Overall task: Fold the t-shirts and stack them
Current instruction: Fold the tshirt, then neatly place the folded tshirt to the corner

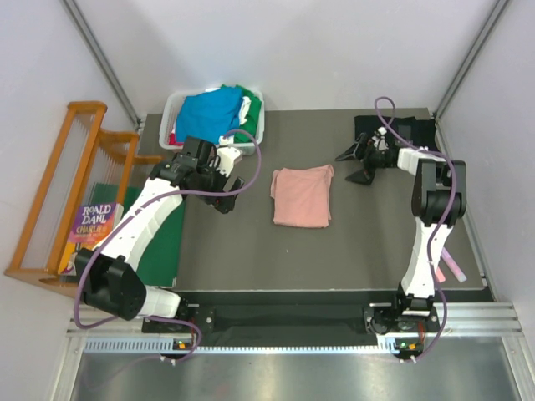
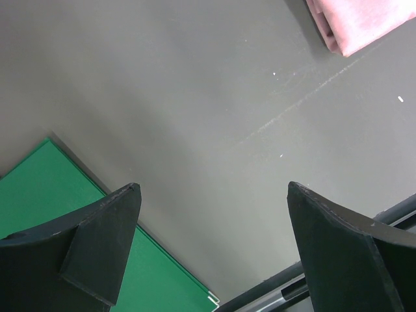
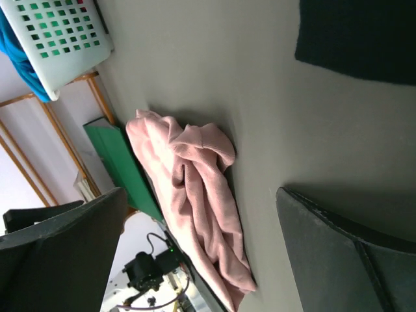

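Note:
A dusty-pink t-shirt [image 1: 301, 196] lies folded in a rough rectangle at the middle of the grey table [image 1: 251, 251]. One corner of this pink shirt [image 2: 357, 23] shows in the left wrist view, and the right wrist view sees the pink shirt [image 3: 214, 214] edge-on and rumpled. More t-shirts, blue [image 1: 209, 113], green and white, are heaped in a white basket [image 1: 177, 107] at the back left. A black t-shirt [image 1: 410, 129] lies at the back right. My left gripper [image 1: 234, 190] hangs open left of the pink shirt. My right gripper [image 1: 353, 165] stands open to its right, apart from it.
A stiff green board [image 1: 163, 246] lies along the table's left edge, also visible under my left gripper [image 2: 213, 188]. A book [image 1: 92, 221] and a wooden rack [image 1: 58, 192] stand further left. The perforated basket [image 3: 58, 39] and black shirt [image 3: 357, 39] flank my right gripper [image 3: 200, 193].

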{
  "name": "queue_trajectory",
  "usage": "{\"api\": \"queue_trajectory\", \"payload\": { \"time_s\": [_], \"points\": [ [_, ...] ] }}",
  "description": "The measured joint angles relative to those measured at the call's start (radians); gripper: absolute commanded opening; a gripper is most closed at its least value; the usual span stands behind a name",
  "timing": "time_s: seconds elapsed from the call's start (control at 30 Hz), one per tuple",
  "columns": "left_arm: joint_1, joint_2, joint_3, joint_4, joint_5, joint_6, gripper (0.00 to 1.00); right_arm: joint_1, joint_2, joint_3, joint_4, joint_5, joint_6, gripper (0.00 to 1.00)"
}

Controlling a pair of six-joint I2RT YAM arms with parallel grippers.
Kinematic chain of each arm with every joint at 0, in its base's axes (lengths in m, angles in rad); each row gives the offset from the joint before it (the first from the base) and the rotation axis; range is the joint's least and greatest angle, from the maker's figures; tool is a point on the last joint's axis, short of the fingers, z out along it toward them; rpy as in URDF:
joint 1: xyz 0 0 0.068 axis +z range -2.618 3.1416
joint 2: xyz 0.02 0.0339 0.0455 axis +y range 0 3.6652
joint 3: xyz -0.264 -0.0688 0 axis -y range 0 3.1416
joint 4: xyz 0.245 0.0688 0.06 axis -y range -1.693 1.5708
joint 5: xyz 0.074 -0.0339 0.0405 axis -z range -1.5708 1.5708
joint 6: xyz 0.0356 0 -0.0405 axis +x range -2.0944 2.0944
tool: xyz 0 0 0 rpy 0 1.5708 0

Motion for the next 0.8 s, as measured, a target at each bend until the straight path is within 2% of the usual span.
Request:
{"api": "queue_trajectory", "payload": {
  "time_s": [0.4,0.8],
  "points": [
    [0.0,0.0,0.0,-0.001,0.003,0.0,0.99,0.031,0.042,0.023,0.031,-0.087,-0.006,1.0],
    [0.0,0.0,0.004,-0.006,0.004,0.0,0.99,0.168,0.026,-0.036,0.08,-0.127,-0.009,1.0]
  ]
}}
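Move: The folded pink t-shirt lies with its middle about 16 cm to the left of the open right hand, 9 cm back and 3 cm lower; its far right corner is the nearest part. The black cloth is some 13 cm to the right of this hand and 9 cm ahead, the laundry basket about 42 cm left and 15 cm ahead. From the left hand, the t-shirt is roughly 19 cm right, 6 cm ahead and 14 cm below. The t-shirt's far right corner is met by the open right hand, which sweeps in low and level, about 9 cm left and, mostly in the second half, 4 cm back, slowly at first and then faster, turning some 15 degrees counter-clockwise. Its fingers stay wide; the lower one comes against the right edge, slipping beneath the bunched fold, while the upper one reaches over the cloth. ##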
